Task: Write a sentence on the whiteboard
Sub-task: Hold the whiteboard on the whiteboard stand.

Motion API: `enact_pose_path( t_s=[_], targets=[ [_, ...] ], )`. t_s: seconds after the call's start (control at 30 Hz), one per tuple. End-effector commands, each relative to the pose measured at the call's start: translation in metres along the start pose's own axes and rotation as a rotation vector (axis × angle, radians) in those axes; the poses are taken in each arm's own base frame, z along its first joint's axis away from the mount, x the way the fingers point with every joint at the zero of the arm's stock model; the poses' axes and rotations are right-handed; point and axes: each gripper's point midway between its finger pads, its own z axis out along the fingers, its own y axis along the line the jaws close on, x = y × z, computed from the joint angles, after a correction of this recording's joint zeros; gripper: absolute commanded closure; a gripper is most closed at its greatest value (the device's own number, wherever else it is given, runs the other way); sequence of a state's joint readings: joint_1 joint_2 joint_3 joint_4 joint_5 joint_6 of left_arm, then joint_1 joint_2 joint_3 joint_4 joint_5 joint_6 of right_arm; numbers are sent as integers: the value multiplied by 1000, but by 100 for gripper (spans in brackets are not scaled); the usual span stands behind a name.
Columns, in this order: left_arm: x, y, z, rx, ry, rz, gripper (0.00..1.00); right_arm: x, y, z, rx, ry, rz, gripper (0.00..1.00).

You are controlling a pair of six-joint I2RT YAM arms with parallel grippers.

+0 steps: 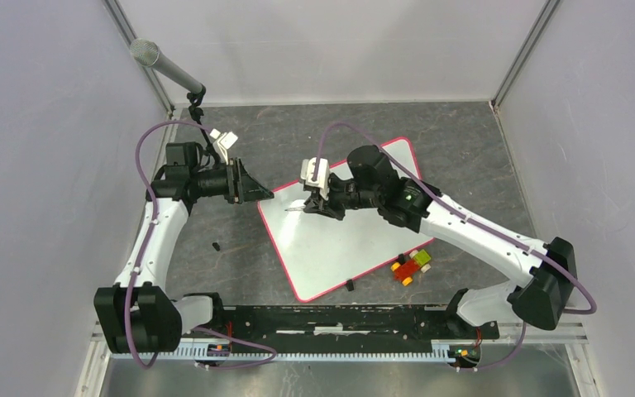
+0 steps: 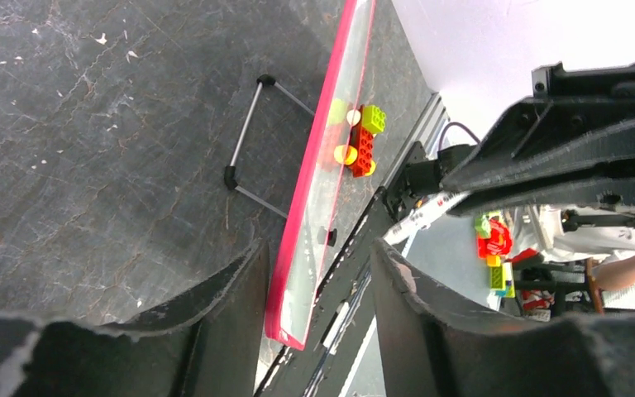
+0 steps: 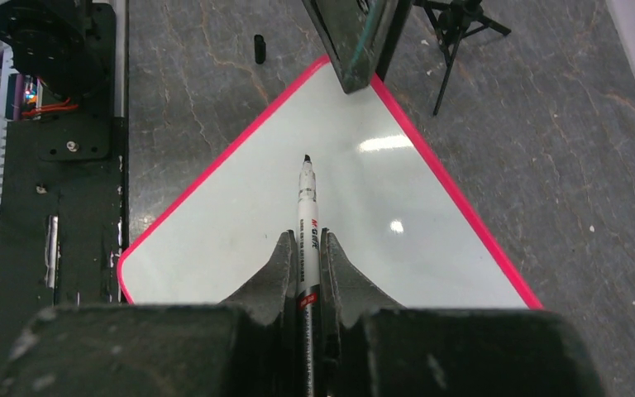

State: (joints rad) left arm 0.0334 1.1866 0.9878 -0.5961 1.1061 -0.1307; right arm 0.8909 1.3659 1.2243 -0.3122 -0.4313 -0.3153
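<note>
The whiteboard (image 1: pixel 339 240) stands propped up and askew on the dark table, white with a red-pink rim. No sentence is in view on its white face (image 3: pixel 240 215). My right gripper (image 1: pixel 314 203) is shut on a white marker (image 3: pixel 307 186). The marker's uncapped black tip points at the board's left part, and it does not touch. My left gripper (image 1: pixel 266 196) stands open at the board's left corner. In the left wrist view the rim (image 2: pixel 310 190) runs between the two fingers of this gripper (image 2: pixel 318 248), close beside one finger and apart from the other.
A microphone (image 1: pixel 165 66) on a black tripod stands at the back left. Toy bricks (image 1: pixel 411 266) lie by the board's right edge. A black cap (image 1: pixel 216 246) lies on the table left of the board. A small black piece (image 1: pixel 350 285) sits near the board's front corner. A black rail (image 1: pixel 331 318) spans the near edge.
</note>
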Motion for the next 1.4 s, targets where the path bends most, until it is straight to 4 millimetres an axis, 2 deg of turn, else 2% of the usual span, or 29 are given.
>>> enact_pose_path(
  t_s=[0.0, 0.37, 0.57, 0.8, 0.93, 1.37],
  targets=[
    [-1, -2, 1, 26, 3, -25, 49, -40, -1, 1, 18, -74, -44, 100],
    [6, 5, 5, 15, 42, -32, 57, -43, 0, 12, 8, -62, -57, 100],
    [6, 7, 6, 14, 48, -30, 73, -37, -1, 16, 19, -51, -43, 100],
    [6, 8, 6, 4, 47, -21, 85, -34, -3, 21, 41, -35, -27, 100],
    [6, 8, 6, 6, 48, -16, 97, -31, -2, 23, 41, -26, -24, 100],
    [7, 9, 5, -3, 45, 5, 98, -21, -11, 24, 99, 5, -17, 100]
  ],
)
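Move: The whiteboard's raised left corner lies right at the left hand's open fingertips, about 2 cm below the hand point and 1 cm back, with the marker cap 13 cm left and 12 cm back of the hand on the table. From the marker-holding right hand this corner is some 11 cm left, level in reach and about 5 cm lower, while the board's middle lies about 9 cm right, 3 cm back and 10 cm lower. The left hand sinks about 2 cm over the board's raised left corner with a slight 5-degree roll, its fingers closing from well open until they pinch the red rim and keep squeezing it. The right hand, still gripping the marker with the nib pointing left and down, travels some 2.5 cm left towards that corner, lifting 1.5 cm on the way and sinking again, then easing about 1 cm forward; whether the nib touches the board can't be seen. ##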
